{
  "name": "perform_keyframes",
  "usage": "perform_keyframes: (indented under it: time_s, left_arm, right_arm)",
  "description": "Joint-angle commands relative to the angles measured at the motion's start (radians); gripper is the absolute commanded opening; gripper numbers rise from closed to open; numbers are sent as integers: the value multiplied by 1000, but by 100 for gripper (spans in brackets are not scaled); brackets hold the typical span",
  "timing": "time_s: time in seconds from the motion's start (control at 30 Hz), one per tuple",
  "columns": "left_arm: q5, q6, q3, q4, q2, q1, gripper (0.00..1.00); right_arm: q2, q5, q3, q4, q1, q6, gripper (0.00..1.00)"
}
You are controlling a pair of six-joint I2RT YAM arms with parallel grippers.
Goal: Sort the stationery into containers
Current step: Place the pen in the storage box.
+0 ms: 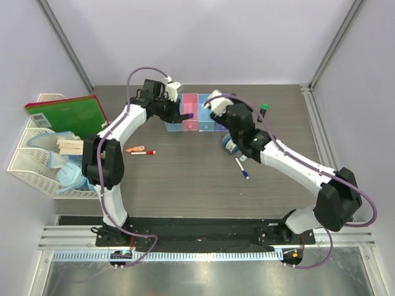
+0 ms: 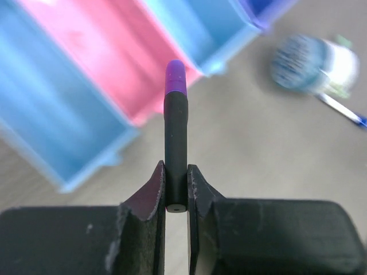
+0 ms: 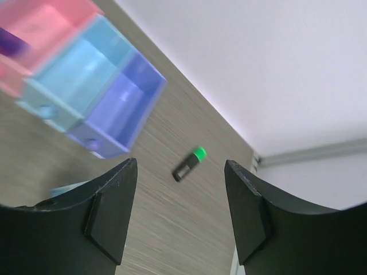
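Note:
My left gripper (image 2: 176, 177) is shut on a short black highlighter (image 2: 175, 149) whose purple end points at the containers (image 1: 197, 115), a row of joined bins. In the left wrist view that end hangs over the front edge of the pink bin (image 2: 114, 57). My right gripper (image 3: 180, 166) is open and empty, just right of the purple-blue bin (image 3: 123, 109). Beyond it a green-capped highlighter (image 3: 190, 163) lies on the table. The round blue jar (image 1: 231, 146) and a blue-capped marker (image 1: 242, 168) lie under the right arm. A red-capped marker (image 1: 143, 152) lies left of centre.
A white mesh organiser (image 1: 37, 160) stands at the table's left edge, holding a green notebook (image 1: 68, 117) and wooden sticks (image 1: 69, 147). A small orange item (image 1: 136, 148) lies beside the red-capped marker. White walls enclose the back and both sides.

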Motion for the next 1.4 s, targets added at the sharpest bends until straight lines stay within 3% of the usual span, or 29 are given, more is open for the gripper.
perform_keyframes:
  time_s: [0.0, 0.27, 0.53, 0.8, 0.9, 0.93, 1.0, 1.1, 1.23, 1.37]
  left_arm:
    - [-315, -112, 29, 206, -9, 2, 0]
    - [-526, -157, 17, 325, 14, -9, 0]
    - [-735, -123, 20, 348, 120, -53, 0]
    - [-778, -72, 43, 327, 171, -108, 0]
    - [-780, -74, 54, 302, 187, -114, 10]
    - [-777, -75, 52, 298, 188, -113, 22]
    - [-772, -77, 48, 288, 189, -113, 34]
    - [-766, -81, 40, 282, 183, -113, 38]
    - [-758, -86, 39, 269, 174, -114, 53]
    - [-760, -86, 40, 253, 151, -114, 55]
  right_arm:
    - [66, 39, 10, 92, -167, 100, 67]
    - [241, 102, 39, 136, -270, 91, 66]
    - [414, 116, 130, 153, -384, 198, 65]
    - [513, 153, 263, 92, -445, 278, 64]
    - [560, 141, 317, 57, -476, 303, 64]
    - [571, 127, 335, 40, -483, 312, 64]
    - [609, 106, 395, -18, -513, 361, 64]
    - [663, 49, 476, -110, -552, 433, 64]
    - [752, -17, 582, -205, -600, 514, 63]
    - [821, -80, 666, -282, -626, 573, 62]
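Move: My left hand holds the pen. The left light-blue compartment of the storage box lies about 12 cm ahead, 5 cm left and 11 cm below, the pink compartment about 7 cm right of it. The red marker is some 4 cm back and 15 cm left. For my open right hand the green-capped marker lies about 18 cm ahead, 17 cm right and 26 cm below; the dark-blue compartment is 17 cm ahead, 1 cm right; the jar 6 cm ahead, 3 cm right. I carry the pen with my left hand some 9 cm forward and 5 cm left over the light-blue compartment, swinging the fingers counter-clockwise to point forward and down. Then I sink it about 8 cm and open to let the pen go. Meanwhile my right hand, fingers kept open, sweeps right, forward and down, roughly 20 cm each way, turning clockwise towards the green-capped marker. ##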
